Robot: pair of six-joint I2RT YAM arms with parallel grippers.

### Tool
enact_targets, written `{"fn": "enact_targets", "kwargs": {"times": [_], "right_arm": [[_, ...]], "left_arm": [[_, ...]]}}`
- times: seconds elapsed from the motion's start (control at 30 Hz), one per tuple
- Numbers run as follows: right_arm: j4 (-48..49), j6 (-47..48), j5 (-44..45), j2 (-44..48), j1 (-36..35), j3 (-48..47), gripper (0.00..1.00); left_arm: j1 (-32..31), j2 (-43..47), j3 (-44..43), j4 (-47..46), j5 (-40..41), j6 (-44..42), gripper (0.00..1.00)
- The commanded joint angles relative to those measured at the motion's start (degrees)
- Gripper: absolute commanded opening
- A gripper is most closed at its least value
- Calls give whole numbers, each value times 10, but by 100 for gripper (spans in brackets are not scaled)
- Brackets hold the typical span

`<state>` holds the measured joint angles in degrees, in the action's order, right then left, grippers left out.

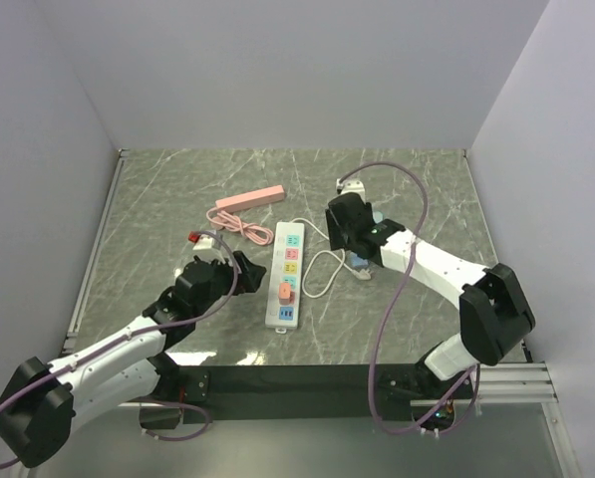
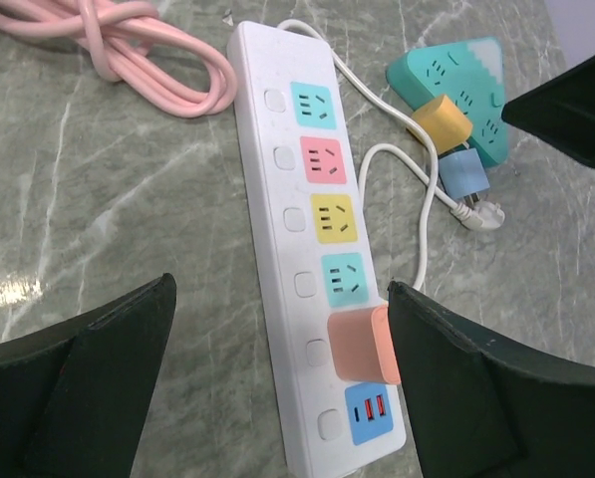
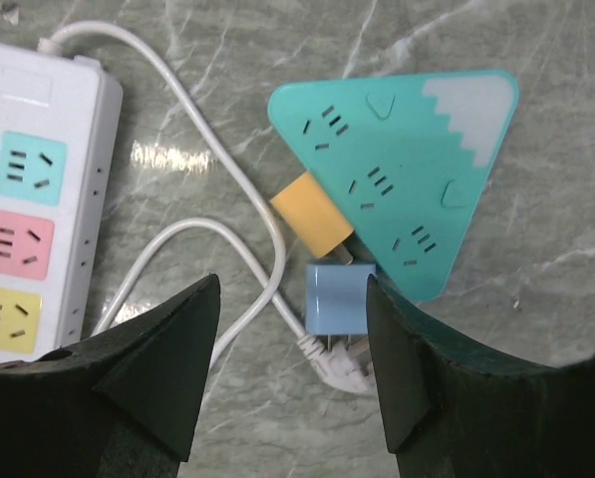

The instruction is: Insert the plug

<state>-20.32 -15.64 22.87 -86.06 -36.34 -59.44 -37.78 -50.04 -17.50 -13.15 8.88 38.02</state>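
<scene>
A white power strip (image 1: 286,274) with coloured sockets lies mid-table, and an orange plug (image 2: 359,346) sits pushed into its second-last socket. My left gripper (image 2: 280,299) hangs open to the left of the strip (image 2: 277,259), its right finger nearer the orange plug. A blue plug (image 3: 335,297) lies on the table with its prongs towards the white plug, next to a yellow plug (image 3: 312,214) and a teal triangular socket block (image 3: 407,149). My right gripper (image 3: 292,289) is open above the blue plug; its right finger is at the plug's edge and its left finger stands well clear.
The strip's white cord loops between strip and block, ending in a white plug (image 3: 337,363) under the blue one. A pink power strip (image 1: 250,198) and its coiled pink cord (image 2: 128,50) lie at the back left. White walls enclose the table.
</scene>
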Motion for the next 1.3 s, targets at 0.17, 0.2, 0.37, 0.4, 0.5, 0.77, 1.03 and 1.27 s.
{"fn": "enact_targets", "kwargs": {"times": [0.17,0.2,0.37,0.4,0.5,0.77,1.03,1.27], "right_arm": [[-67,82,-107,-45,54,-109,67],[-88,85,-123,-54,67,-115,67],[-133,59,-173,-64,91,-113,65],[-139,49,-178,-62,91,-107,64],[-134,33,-193,-59,92,-80,63],[-162,6,-167,-97,93,-87,63],[-154,-9,-180,-117,108,-77,65],[-133,-21,-200,-125,130,-61,69]], "left_arm": [[23,-44,-47,-50,-47,-31,93],[24,-47,-52,-51,-54,-33,93],[28,-55,-50,-57,-55,-38,93],[28,-56,-50,-57,-53,-39,93],[30,-65,-54,-54,-54,-43,93],[32,-79,-50,-58,-67,-39,92],[35,-71,-53,-47,-62,-43,92],[38,-82,-54,-47,-64,-39,93]]}}
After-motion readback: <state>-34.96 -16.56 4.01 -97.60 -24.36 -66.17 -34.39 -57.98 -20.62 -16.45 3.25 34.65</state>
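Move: The blue plug lies about 9 cm below the right hand and 3 cm to its right, with next to nothing ahead or back. From that hand, the yellow plug is 4 cm ahead and 1 cm right, the teal triangle some 6 cm ahead and 5 cm right, and the white cord plug 3 cm back and 3 cm right, all about as low. From the left hand, the blue plug is roughly 22 cm right, 5 cm ahead and 9 cm below. The right hand first swings about 3 cm forward with a slight rise, then turns back and sinks to the blue plug, drifting right and ending some 6 cm lower, while its wrist tips about 25 degrees further down so the still-open fingers come close over the plug, just behind the yellow one. The left hand, empty and wide open beside the power strip, eases less than 2 cm forward and then holds there. ##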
